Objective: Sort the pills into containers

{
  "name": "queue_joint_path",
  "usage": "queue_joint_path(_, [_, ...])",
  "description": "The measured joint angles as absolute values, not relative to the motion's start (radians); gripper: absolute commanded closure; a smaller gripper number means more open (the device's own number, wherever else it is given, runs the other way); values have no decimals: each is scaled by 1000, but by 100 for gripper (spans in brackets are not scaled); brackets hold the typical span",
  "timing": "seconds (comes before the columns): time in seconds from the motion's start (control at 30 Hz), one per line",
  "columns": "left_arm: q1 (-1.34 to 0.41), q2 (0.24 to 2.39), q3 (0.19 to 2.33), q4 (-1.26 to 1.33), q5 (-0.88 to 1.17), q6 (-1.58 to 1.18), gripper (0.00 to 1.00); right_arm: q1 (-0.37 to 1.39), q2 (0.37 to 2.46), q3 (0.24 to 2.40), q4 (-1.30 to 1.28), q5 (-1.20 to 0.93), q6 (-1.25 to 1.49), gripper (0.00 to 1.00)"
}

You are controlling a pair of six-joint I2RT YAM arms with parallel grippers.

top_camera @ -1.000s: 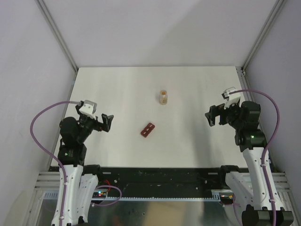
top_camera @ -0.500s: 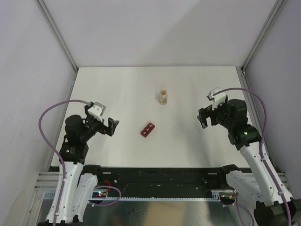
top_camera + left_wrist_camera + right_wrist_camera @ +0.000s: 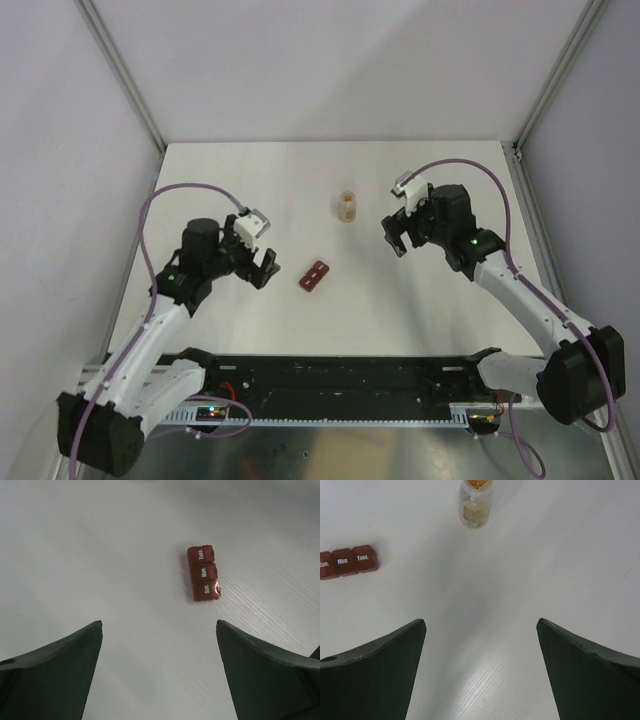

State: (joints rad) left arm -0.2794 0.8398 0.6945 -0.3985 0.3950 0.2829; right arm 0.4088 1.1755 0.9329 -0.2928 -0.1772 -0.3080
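The containers are a dark red strip [image 3: 315, 275] of three lidded compartments lying mid-table; it also shows in the left wrist view [image 3: 203, 573] and at the left edge of the right wrist view [image 3: 347, 562], lids closed and marked Sun., Mon., Tues. The pills are a yellowish-orange mass inside a small clear vial [image 3: 347, 207], upright, also in the right wrist view [image 3: 476, 502]. My left gripper [image 3: 266, 268] is open and empty, left of the strip. My right gripper [image 3: 393, 232] is open and empty, right of the vial.
The white table [image 3: 240, 190] is bounded by grey walls at the left, back and right. A black rail [image 3: 330, 375] runs along the near edge between the arm bases.
Both arms have reached inward toward the table's middle: the left gripper moved right toward the strip, the right gripper moved left and back toward the vial. Strip and vial have not moved.
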Motion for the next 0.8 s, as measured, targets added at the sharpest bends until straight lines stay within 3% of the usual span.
queue_joint_path(0.6, [-556, 1389, 861, -387, 265, 216, 2, 401, 1236, 958, -282, -135, -310, 0])
queue_joint_path(0.8, [-612, 1497, 902, -383, 211, 176, 8, 381, 1234, 958, -300, -132, -313, 0])
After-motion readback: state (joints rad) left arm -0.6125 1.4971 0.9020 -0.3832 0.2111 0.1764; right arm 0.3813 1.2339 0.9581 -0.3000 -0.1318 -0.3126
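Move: The three-compartment pill organizer that the left hand is going for lies about 11 cm to its right, 4 cm ahead and some 16 cm below. The small pill bottle stands about 7 cm to the right of the organizer and 15 cm farther out. From the right hand, the organizer lies some 18 cm to the left, 2 cm back and about 18 cm down. Down and to the right at once, the left hand sweeps in towards the pill organizer, sinking about 11 cm while going 9 cm across. Its wide-open fingers tip some 25 degrees steeper towards the table and touch nothing yet. The right hand only eases a centimetre or two forward, then drifts back to its right, still open and empty. ##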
